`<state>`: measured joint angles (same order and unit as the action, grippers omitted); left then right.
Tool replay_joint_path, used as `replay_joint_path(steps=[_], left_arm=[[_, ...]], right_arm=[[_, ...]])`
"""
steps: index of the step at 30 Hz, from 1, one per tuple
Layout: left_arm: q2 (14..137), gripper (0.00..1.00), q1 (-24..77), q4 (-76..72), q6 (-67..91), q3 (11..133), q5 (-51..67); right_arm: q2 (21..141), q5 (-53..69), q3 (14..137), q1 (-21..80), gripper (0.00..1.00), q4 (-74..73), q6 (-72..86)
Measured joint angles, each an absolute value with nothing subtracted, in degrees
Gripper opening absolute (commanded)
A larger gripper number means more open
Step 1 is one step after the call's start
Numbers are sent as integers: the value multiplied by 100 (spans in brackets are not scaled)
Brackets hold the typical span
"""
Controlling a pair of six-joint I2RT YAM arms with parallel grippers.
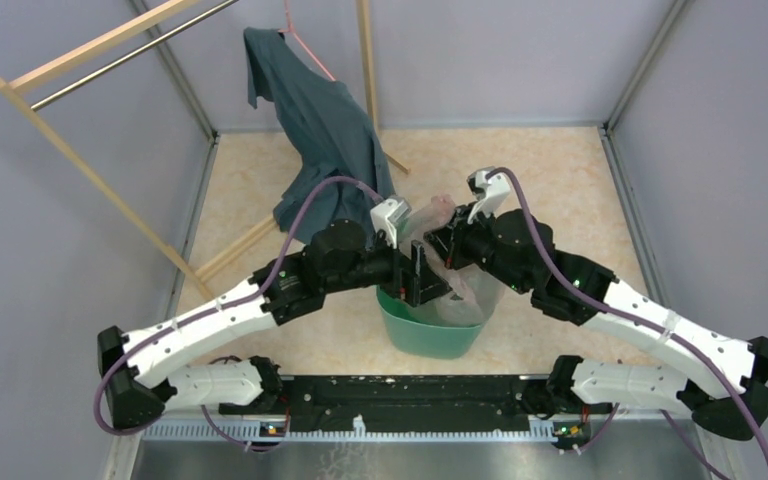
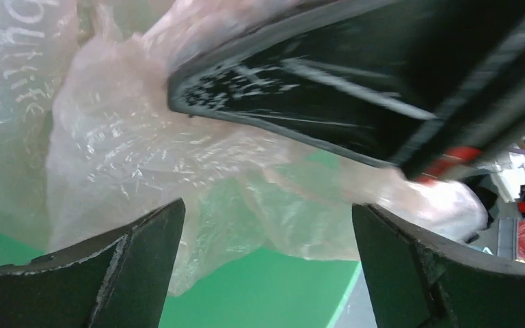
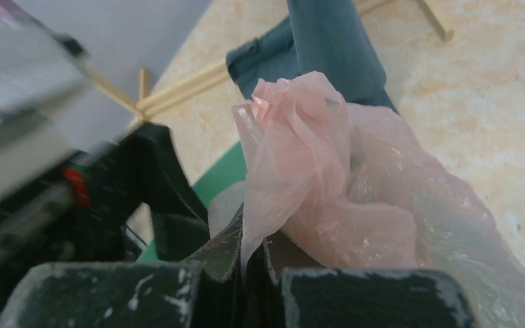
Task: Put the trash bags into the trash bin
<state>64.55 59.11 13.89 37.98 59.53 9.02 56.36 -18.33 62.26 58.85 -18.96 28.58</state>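
The pale pink trash bag point(image 1: 467, 287) hangs bunched over the teal-green trash bin point(image 1: 430, 338), which stands on the floor between the two arms. My right gripper point(image 3: 254, 232) is shut on a pinched fold of the trash bag point(image 3: 328, 184), holding it above the bin rim point(image 3: 222, 174). My left gripper point(image 2: 266, 208) stands wide open just above the bin's green inside point(image 2: 266, 290). The film of the trash bag point(image 2: 143, 150) hangs loose ahead of its fingers without being pinched. In the top view my left gripper point(image 1: 418, 277) and right gripper point(image 1: 442, 246) almost meet over the bin.
A dark blue-grey shirt point(image 1: 325, 130) hangs from a wooden rack point(image 1: 70, 62) at the back left, its hem reaching the floor just behind the bin. Grey enclosure walls point(image 1: 720, 110) close in both sides. Beige floor point(image 1: 550, 180) lies behind the arms.
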Motion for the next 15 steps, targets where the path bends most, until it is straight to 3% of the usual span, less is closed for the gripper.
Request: replay_joint_path(steps=[7,15], left_arm=[[5212,98,5913,1883,3435,6108,790],[4486,87,5911,2751,3861,6726,-746]], right_arm=[[5623,-1181,6149,5837,0,-2379,2246],[6178,-607,6156,5826,0,-2707,1820]])
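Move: Under the right hand, which already pinches the trash bag by its neck, the bin's middle is some 20 cm down, about 1 cm back and 2 cm to the right. The bag's belly hangs about 10 cm below that hand, 3 cm back and 4 cm right; the shirt's lower part lies roughly 22 cm ahead and 17 cm left. From the open left hand the belly is about 2 cm ahead, 4 cm right and 6 cm down, with the bin 4 cm ahead, 1 cm right, 15 cm down. Lowering the bag into the bin, the right hand sinks about 7 cm and eases back a little, keeping its shut grip on the neck while it turns counter-clockwise and rolls its left side down. Meanwhile the left hand, fingers staying wide open, pulls away from the bag up and to the left, some 10 cm each way, turning counter-clockwise about 15 degrees. ##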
